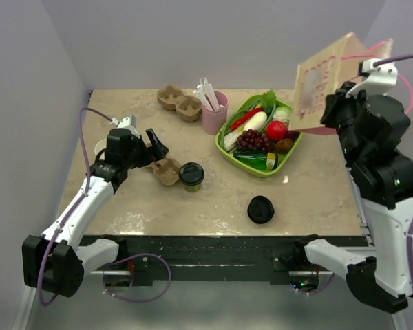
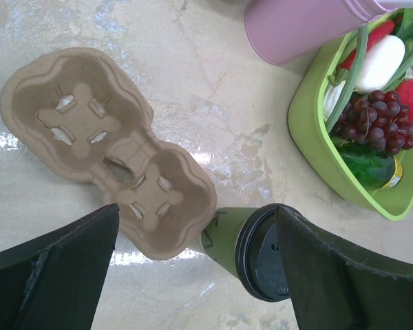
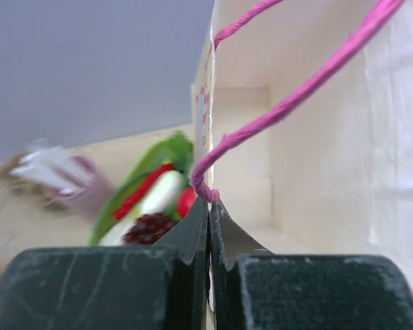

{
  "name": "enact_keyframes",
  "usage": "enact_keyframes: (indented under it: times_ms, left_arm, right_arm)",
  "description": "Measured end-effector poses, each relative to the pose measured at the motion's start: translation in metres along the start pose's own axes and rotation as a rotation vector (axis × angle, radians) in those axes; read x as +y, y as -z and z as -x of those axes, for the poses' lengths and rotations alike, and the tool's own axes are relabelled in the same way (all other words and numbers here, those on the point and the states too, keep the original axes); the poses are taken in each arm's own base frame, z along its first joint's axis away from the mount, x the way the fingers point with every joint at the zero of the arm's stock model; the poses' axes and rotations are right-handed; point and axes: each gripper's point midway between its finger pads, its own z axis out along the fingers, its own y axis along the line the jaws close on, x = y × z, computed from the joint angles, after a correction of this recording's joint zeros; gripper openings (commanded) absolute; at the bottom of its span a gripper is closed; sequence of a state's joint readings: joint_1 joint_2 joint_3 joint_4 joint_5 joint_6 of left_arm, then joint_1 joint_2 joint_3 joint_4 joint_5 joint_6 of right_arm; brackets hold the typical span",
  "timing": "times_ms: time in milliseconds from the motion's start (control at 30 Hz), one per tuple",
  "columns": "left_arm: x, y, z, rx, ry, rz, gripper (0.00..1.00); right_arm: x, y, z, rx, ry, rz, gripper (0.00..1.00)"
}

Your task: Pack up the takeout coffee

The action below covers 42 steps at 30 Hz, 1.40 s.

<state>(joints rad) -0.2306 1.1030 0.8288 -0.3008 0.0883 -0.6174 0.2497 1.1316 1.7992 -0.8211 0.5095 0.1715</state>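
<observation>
The takeout coffee [image 1: 191,176], a small olive-green cup with a black lid, stands on the table beside a brown cardboard cup carrier [image 1: 166,170]. My left gripper [image 1: 151,148] hovers open just left of the carrier. In the left wrist view, the carrier [image 2: 110,151] lies between and ahead of the fingers, and the coffee [image 2: 237,240] stands by the right finger, partly hidden by it. My right gripper [image 1: 330,110] is raised at the far right. It is shut [image 3: 210,203] on the rim of the pink-handled paper bag [image 3: 316,172], where the handle joins. The bag [image 1: 327,75] hangs tilted off the table.
A loose black lid [image 1: 260,210] lies near the front edge. A green tray [image 1: 289,157] of fruit and vegetables sits right of centre. To the left of it stand a pink cup [image 1: 215,113] holding straws and a second cardboard carrier [image 1: 179,102].
</observation>
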Motion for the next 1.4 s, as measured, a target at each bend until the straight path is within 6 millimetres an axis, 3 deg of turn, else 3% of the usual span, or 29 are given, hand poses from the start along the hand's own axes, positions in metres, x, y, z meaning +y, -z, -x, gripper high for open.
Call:
enact_keyframes:
  times_ms: [100,167,300,367,433,500,600,833,967,1133,1400]
  left_arm:
    - [0.0,0.0,0.0,0.0,0.008,0.0,1.0]
    - [0.0,0.0,0.0,0.002,0.018,0.001,1.0]
    - [0.001,-0.001,-0.004,0.015,0.052,0.013,1.0]
    - [0.004,-0.002,-0.007,0.024,0.067,0.029,1.0]
    - [0.007,-0.002,-0.009,0.03,0.08,0.044,1.0]
    - [0.012,-0.001,-0.012,0.035,0.093,0.069,1.0]
    - [0.017,-0.001,-0.016,0.047,0.113,0.096,1.0]
    - [0.02,-0.003,-0.023,0.066,0.139,0.113,0.99]
    - [0.025,-0.005,-0.03,0.086,0.141,0.128,0.99]
    - [0.03,-0.008,-0.034,0.095,0.154,0.151,0.99]
    - [0.045,-0.013,-0.059,0.145,0.226,0.203,0.93]
  right_arm:
    - [0.055,0.039,0.011,-0.049,0.035,0.32,0.0]
    - [0.085,0.052,0.005,-0.04,0.067,0.475,0.0]
    - [0.143,0.057,-0.038,0.076,0.148,0.679,0.0]
    - [0.167,0.052,-0.072,0.16,0.198,0.725,0.0]
    - [0.179,0.052,-0.102,0.232,0.23,0.755,0.0]
    - [0.186,0.055,-0.135,0.314,0.261,0.769,0.0]
    - [0.19,0.062,-0.16,0.376,0.28,0.763,0.0]
    - [0.188,0.074,-0.158,0.35,0.233,0.717,0.0]
    - [0.184,0.072,-0.149,0.321,0.206,0.686,0.0]
    - [0.188,0.072,-0.154,0.328,0.2,0.696,0.0]
    - [0.214,0.066,-0.218,0.435,0.328,0.652,0.0]
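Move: The bag in my right hand goes to clear table right of the coffee cup, about 26 cm left, 3 cm back and 47 cm below that hand. The coffee cup is 37 cm left, 2 cm back. The vegetable basket lies 12 cm left, 15 cm ahead; the loose black lid 12 cm left, 10 cm back. My left hand has the cup carrier roughly 15 cm below, 2 cm ahead, with the coffee cup about 12 cm right and 5 cm back. Keeping my right fingers shut on the paper bag's rim, I swing it about 25 cm left and nearly 20 cm down, past the basket to the coffee cup's right side, turning some 40 degrees counter-clockwise and tipping the fingers down; midway I almost pause, then lower on. My open left hand sinks about 7 cm towards the carrier, easing slightly back and tilting down. ##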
